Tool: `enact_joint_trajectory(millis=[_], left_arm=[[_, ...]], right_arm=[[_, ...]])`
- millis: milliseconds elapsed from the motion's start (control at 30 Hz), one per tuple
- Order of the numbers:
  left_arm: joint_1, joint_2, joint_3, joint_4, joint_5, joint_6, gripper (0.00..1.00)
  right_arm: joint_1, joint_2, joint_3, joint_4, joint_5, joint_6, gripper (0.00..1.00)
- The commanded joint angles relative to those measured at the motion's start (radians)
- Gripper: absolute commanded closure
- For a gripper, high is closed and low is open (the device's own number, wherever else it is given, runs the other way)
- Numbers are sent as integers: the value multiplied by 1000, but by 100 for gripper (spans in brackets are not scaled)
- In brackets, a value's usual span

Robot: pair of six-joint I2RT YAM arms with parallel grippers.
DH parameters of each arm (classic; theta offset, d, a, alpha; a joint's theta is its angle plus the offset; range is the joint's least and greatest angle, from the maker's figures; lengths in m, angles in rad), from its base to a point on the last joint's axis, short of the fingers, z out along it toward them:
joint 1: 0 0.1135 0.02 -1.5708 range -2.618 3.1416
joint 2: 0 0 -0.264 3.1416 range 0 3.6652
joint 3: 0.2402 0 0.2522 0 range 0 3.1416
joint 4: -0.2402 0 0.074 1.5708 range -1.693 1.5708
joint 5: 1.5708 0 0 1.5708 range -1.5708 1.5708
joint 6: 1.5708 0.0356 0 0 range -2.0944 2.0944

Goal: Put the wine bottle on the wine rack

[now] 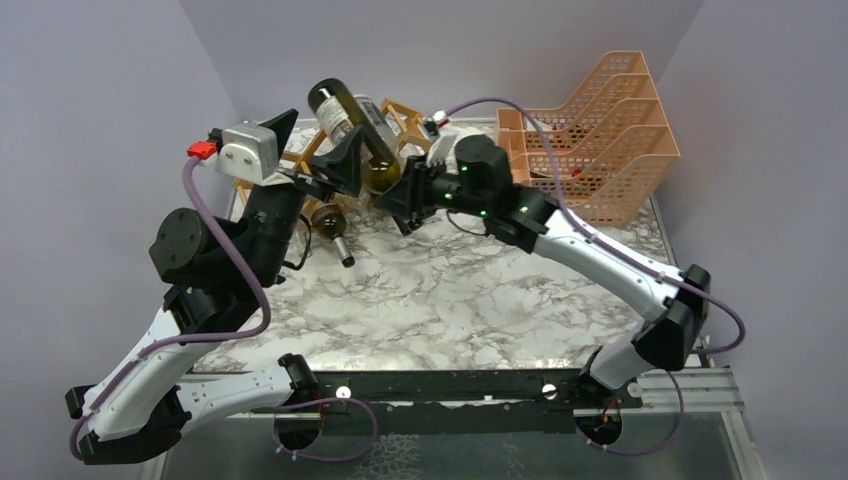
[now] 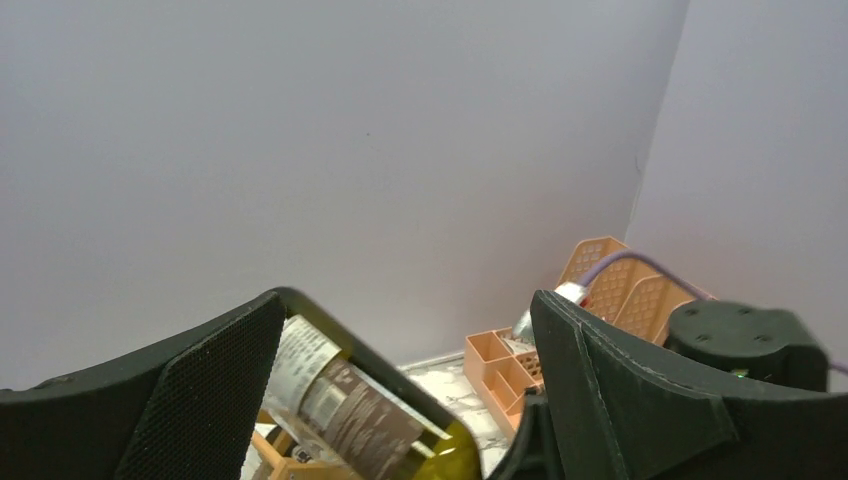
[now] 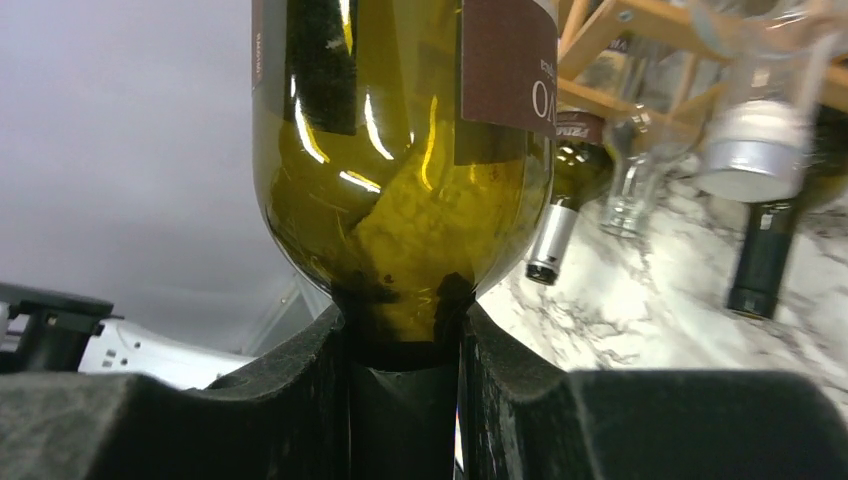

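Note:
A green wine bottle [image 1: 350, 118] with a brown and white label hangs tilted above the wooden wine rack [image 1: 404, 112], base up toward the back left. My right gripper [image 1: 399, 197] is shut on its neck. In the right wrist view the bottle's shoulder [image 3: 400, 160] bulges just above the closed fingers [image 3: 300, 400]. My left gripper [image 1: 328, 130] is open and empty, with the bottle beyond its fingers. In the left wrist view the bottle [image 2: 365, 420] shows low between the wide-apart fingers [image 2: 215, 390]. The rack [image 3: 640, 20] holds other bottles.
A peach-orange mesh tray organiser [image 1: 600, 130] stands at the back right, close behind the right arm. A racked bottle [image 1: 335, 228] points its neck toward the near side, over the marble tabletop [image 1: 450, 290]. Grey walls close in the back and both sides.

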Motion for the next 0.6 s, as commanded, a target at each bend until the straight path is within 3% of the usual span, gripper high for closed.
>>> enact_joint_trajectory(millis=[0,167,400,567], left_arm=[[-2,-41,25,-49,-75,-31,1],[-2,-72,25,-95,-120,-37,1],[-2,-121,12,-150,-158,-51,1],[-2,-143,-8,-177,-173,-59,1]], right_arm=[[101,141,127,185,173,61,99],[157,298,251,232,263,140,99],[173,527,495,171,289,170,99],[176,652,636,108,279,187,88]])
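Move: The right hand holds the bottle by the neck. The free left notch on top of the rack lies roughly 20 cm to its left, 15 cm ahead and 17 cm below. The clear bottle in the next notch is about 4 cm left, 15 cm ahead and 8 cm below; the lower-row bottle is about 17 cm left, 10 cm ahead and 28 cm below. From the empty left hand, that notch is about 15 cm left, 20 cm ahead and 36 cm below. Leftward, fast then slowing, the right hand carries the bottle about 16 cm towards the rack's free left notch. It sinks some 7 cm early on, levels off and adds 5 cm forward late, while the wrist turns about 10 degrees, tipping the bottle's far end down; the fingers keep their pinch on the neck. The left hand, still open, draws aside to the left, clearing the way. ##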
